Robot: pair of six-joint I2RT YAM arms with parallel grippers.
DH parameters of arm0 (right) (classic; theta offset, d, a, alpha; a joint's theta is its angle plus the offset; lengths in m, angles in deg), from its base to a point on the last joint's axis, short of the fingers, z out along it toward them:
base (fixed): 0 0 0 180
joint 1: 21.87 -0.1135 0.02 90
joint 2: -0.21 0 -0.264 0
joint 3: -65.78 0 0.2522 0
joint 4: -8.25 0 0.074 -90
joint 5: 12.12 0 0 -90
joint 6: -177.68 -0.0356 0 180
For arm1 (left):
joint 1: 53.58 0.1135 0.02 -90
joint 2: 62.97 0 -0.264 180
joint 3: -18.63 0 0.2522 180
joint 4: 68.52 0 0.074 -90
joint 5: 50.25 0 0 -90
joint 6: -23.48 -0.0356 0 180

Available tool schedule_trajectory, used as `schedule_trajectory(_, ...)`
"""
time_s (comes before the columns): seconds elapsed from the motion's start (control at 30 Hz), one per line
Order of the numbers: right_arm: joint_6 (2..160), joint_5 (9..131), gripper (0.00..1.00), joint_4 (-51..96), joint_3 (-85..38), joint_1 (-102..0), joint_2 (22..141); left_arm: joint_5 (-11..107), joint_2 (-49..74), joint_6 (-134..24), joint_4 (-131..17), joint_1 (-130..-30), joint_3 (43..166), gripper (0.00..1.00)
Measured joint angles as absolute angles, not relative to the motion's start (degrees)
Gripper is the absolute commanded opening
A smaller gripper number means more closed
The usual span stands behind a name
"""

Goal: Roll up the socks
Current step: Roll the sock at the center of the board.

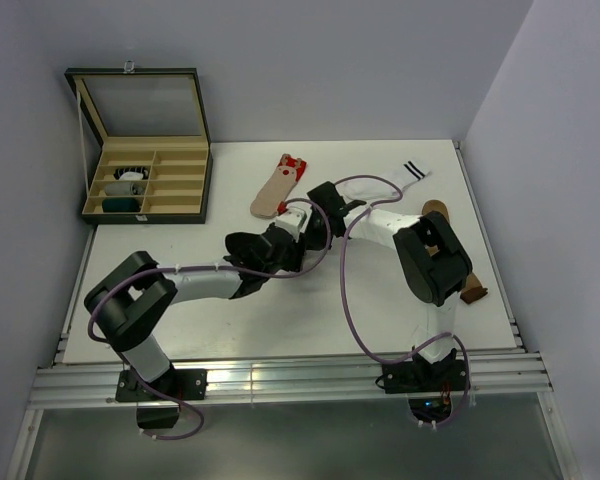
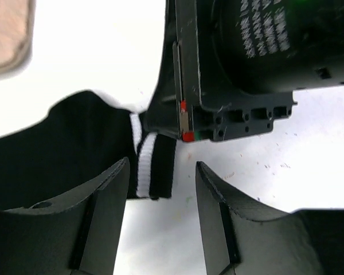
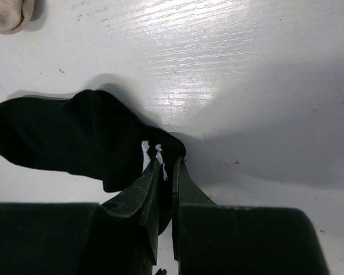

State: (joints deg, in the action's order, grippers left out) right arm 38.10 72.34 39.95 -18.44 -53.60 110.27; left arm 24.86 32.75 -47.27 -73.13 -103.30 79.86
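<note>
A black sock point(image 3: 57, 134) lies flat on the white table, and its cuff with white stripes point(image 2: 155, 166) points at my left gripper. My right gripper point(image 3: 167, 161) is shut on that cuff, pinching the fabric between its tips. My left gripper point(image 2: 163, 163) hovers open just short of the cuff, with the cuff in view between its fingers point(image 2: 218, 217). The right gripper's body point(image 2: 246, 57) sits right beyond them. A beige sock with a red cuff point(image 1: 280, 185) lies behind both grippers. A white sock with black stripes point(image 1: 405, 175) lies at the back right.
An open dark box point(image 1: 205, 185) with beige compartments stands at the back left, with rolled socks point(image 1: 128, 182) in its left cells. A brown sock point(image 1: 470, 290) lies partly hidden behind the right arm's elbow point(image 1: 432, 258). Walls close in the table on three sides.
</note>
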Motion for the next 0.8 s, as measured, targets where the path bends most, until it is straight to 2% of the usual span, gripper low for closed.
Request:
schedule_trajectory(0.27,38.10,72.19,0.00,40.25,-18.51,-53.60,110.27,21.73,35.86,-51.25,-73.92,-105.24,80.36,0.51)
schedule_trajectory(0.37,38.10,72.02,0.00,40.27,-18.51,-53.60,110.27,21.32,36.66,-51.65,-73.39,-105.70,80.36,0.47)
schedule_trajectory(0.47,38.10,71.60,0.00,40.43,-18.51,-53.60,110.27,20.79,36.88,-51.82,-73.31,-105.75,80.42,0.32)
schedule_trajectory(0.5,38.10,71.40,0.00,40.51,-18.51,-53.55,110.27,20.68,36.97,-51.84,-73.26,-105.75,80.42,0.23)
schedule_trajectory(0.57,38.10,71.12,0.00,40.51,-18.51,-53.49,110.27,20.38,37.17,-51.84,-72.98,-105.75,80.56,0.13)
schedule_trajectory(0.6,38.10,70.97,0.00,40.49,-18.51,-53.46,110.27,20.33,37.34,-51.78,-72.67,-105.75,80.86,0.01)
schedule_trajectory(0.67,38.07,70.97,0.01,40.19,-18.48,-53.36,110.27,20.29,37.84,-51.60,-71.69,-105.75,81.89,0.00)
schedule_trajectory(0.8,37.77,70.31,0.18,37.74,-16.71,-52.61,109.60,21.05,38.54,-50.23,-70.29,-104.96,83.20,0.01)
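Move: The black sock's striped cuff lies nearly straight below the left hand's open fingers, level fore and aft, some 3 cm down. The right hand already pinches the cuff's far part; the cuff's middle is about 2 cm back and 1 cm left of it, at its height. From the left hand, the sock's foot stretches to some 12 cm left, level fore and aft, and the beige sock lies about 13 cm ahead and 6 cm left. The left hand sinks about 3 cm and shuts its fingers on the cuff, while the right keeps its pinch. ##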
